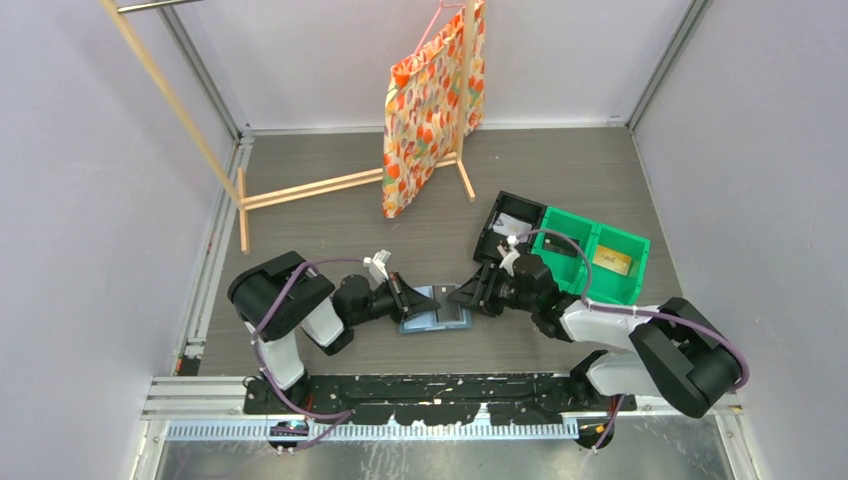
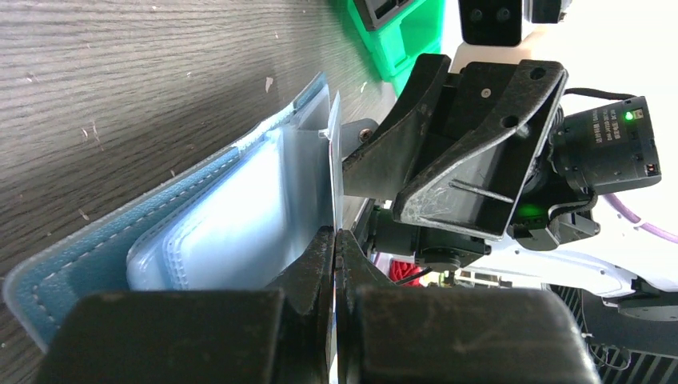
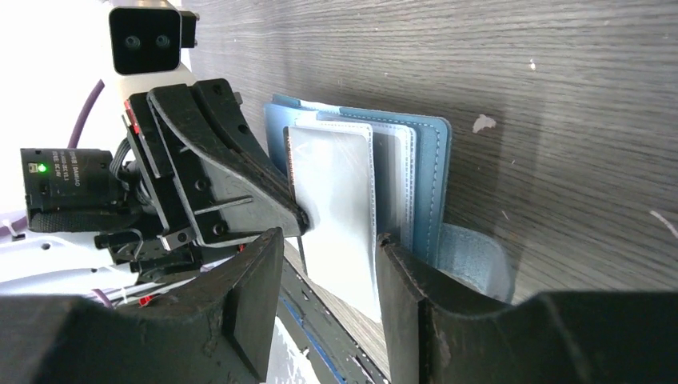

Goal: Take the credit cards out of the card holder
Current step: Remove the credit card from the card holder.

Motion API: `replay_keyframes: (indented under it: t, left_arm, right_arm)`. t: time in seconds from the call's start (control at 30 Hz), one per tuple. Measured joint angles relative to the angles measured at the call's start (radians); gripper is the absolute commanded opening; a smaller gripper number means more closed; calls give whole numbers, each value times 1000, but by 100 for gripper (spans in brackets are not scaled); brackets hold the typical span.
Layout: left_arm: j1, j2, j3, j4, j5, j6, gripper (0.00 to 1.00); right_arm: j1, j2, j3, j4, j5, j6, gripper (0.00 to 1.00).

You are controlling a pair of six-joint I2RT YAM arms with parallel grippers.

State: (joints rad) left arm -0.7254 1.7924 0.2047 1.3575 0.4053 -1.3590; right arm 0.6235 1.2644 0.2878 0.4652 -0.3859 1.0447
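The teal-blue card holder [image 1: 422, 322] lies open on the table between both arms, its pale blue inside [image 2: 232, 224] facing up. My left gripper [image 2: 336, 244] is shut on one translucent sleeve leaf [image 2: 333, 152], holding it upright. My right gripper [image 3: 328, 260] is open, and that whitish leaf [image 3: 340, 184] stands between its fingers, close to the right one. Whether a card sits in the leaf I cannot tell. A tan-yellow card [image 1: 612, 262] lies in the green bin [image 1: 633, 243] and a whitish card [image 1: 515, 224] in the black bin [image 1: 497, 242].
The two bins stand just behind my right arm. Farther back, a wooden rack [image 1: 300, 188] carries a hanging orange patterned bag [image 1: 425, 110]. Grey walls close in both sides.
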Motion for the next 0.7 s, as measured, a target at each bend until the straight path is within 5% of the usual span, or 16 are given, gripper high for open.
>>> replay_keyframes:
  t: [0.7]
  left_arm:
    - [0,-32,6,0,26,-26,1]
  right_arm:
    - [-117,389,-134,724,-188,290,20]
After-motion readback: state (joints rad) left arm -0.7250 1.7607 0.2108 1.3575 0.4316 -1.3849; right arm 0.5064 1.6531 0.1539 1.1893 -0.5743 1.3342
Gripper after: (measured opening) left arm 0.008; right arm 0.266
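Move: The standing pocket page that holds the credit card lies about 2 cm to the right hand's left, level with it fore and aft, its middle roughly 1 cm lower; the open fingers straddle its edge. The card holder's middle is some 4 cm left, 1 cm back and 3 cm below, and the black tray 15 cm ahead and 11 cm right. From the left hand, already pinching the page, its middle lies about 2 cm right, level fore and aft, 1 cm down. Dipping about 1 cm beside the standing pocket page, the right hand then comes back up and edges forward 1 cm, rolling some 15–20 degrees so its leftward-pointing fingers level out while they close from half open to about a quarter around the page's edge. The left hand keeps its shut pinch on the page and slowly draws it up by about 1.5 cm. ##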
